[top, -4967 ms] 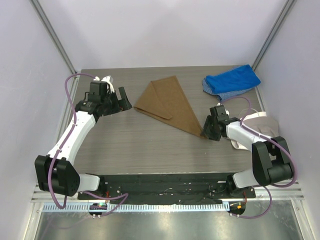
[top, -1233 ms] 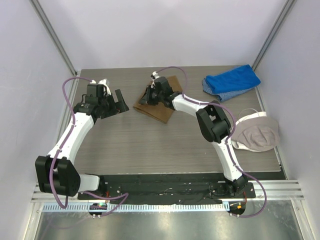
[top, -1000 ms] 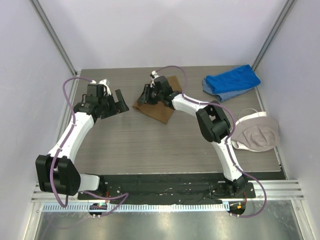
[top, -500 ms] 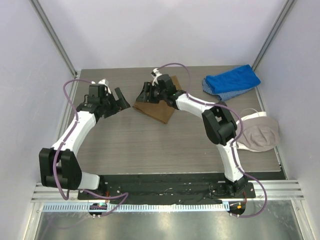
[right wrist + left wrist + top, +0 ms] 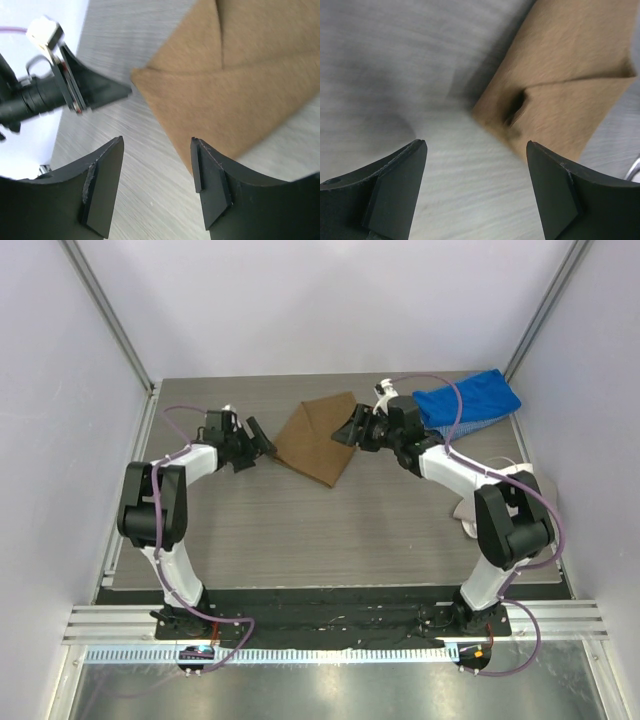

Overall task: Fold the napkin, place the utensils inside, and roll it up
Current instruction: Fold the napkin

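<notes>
The tan-brown napkin (image 5: pixel 318 440) lies folded into a small kite shape at the back middle of the table. It also shows in the left wrist view (image 5: pixel 560 85) and the right wrist view (image 5: pixel 240 85). My left gripper (image 5: pixel 262 440) is open and empty, just off the napkin's left corner, with bare table between its fingers (image 5: pixel 476 150). My right gripper (image 5: pixel 348 430) is open and empty at the napkin's right edge, well above the table. The left gripper also shows in the right wrist view (image 5: pixel 75 95). The gold spoon is out of view.
A blue cloth (image 5: pixel 465 400) lies at the back right, just behind the right arm. A white-beige item (image 5: pixel 512 472) is mostly hidden behind the right forearm. Purple walls and metal posts close in the table on three sides.
My right gripper let go of the napkin's left corner and drew back to its right edge. My left gripper moved down to the napkin's left corner. The napkin is now folded smaller.
</notes>
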Action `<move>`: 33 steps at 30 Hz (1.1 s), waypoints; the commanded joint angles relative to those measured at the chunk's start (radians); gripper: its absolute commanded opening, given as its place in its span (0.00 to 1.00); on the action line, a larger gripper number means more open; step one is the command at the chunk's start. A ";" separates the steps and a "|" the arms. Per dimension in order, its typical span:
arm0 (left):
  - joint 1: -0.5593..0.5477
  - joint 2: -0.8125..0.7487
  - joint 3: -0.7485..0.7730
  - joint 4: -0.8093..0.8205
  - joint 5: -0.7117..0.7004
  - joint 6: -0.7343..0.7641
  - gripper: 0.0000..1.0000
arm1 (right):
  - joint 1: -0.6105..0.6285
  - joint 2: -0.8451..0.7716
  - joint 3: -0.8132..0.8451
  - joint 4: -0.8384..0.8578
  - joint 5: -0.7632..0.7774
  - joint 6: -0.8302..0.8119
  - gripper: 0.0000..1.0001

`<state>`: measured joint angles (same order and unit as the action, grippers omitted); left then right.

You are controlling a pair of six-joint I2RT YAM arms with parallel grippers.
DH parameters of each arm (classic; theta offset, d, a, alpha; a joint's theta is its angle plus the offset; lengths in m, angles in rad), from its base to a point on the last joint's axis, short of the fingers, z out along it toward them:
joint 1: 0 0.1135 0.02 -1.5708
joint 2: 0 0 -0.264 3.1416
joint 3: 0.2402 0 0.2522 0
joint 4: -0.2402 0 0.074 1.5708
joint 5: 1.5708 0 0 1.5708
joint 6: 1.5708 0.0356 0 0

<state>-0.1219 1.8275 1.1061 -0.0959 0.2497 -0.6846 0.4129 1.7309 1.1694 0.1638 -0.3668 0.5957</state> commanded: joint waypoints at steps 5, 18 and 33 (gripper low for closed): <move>0.007 0.087 0.080 0.211 0.065 -0.038 0.84 | -0.009 -0.119 -0.100 -0.010 0.019 -0.056 0.64; 0.007 0.161 0.089 0.237 0.083 -0.047 0.49 | -0.008 -0.106 -0.090 -0.033 0.017 -0.066 0.64; 0.007 0.132 0.086 0.162 0.094 -0.073 0.00 | 0.052 -0.099 -0.037 -0.153 0.156 -0.298 0.64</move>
<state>-0.1219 1.9984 1.1717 0.0986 0.3408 -0.7521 0.4194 1.6588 1.0687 0.0387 -0.3069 0.4221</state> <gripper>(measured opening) 0.027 0.639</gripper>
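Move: The napkin's left corner, ready to be pinched, lies about 4 cm ahead of the left hand, 2 cm to its right and 2 cm below. The folded napkin's middle is roughly 7 cm ahead and 15 cm right of that hand; its near corner is some 6 cm back and 17 cm right. From the high right hand, the near corner is about 2 cm back, 4 cm left and 15 cm below, the left corner 6 cm ahead and 17 cm left. The left fingers close from wide open and pinch the napkin's left corner, after the hand slides about 4 cm forward onto it while drifting some 2 cm right and sinking 2 cm. Meanwhile the right hand, fingers staying open, sinks about 4 cm and backs off 3 cm, edging nearly as far right, towards the napkin's near corner without touching it, and rolls roughly 10 degrees. ##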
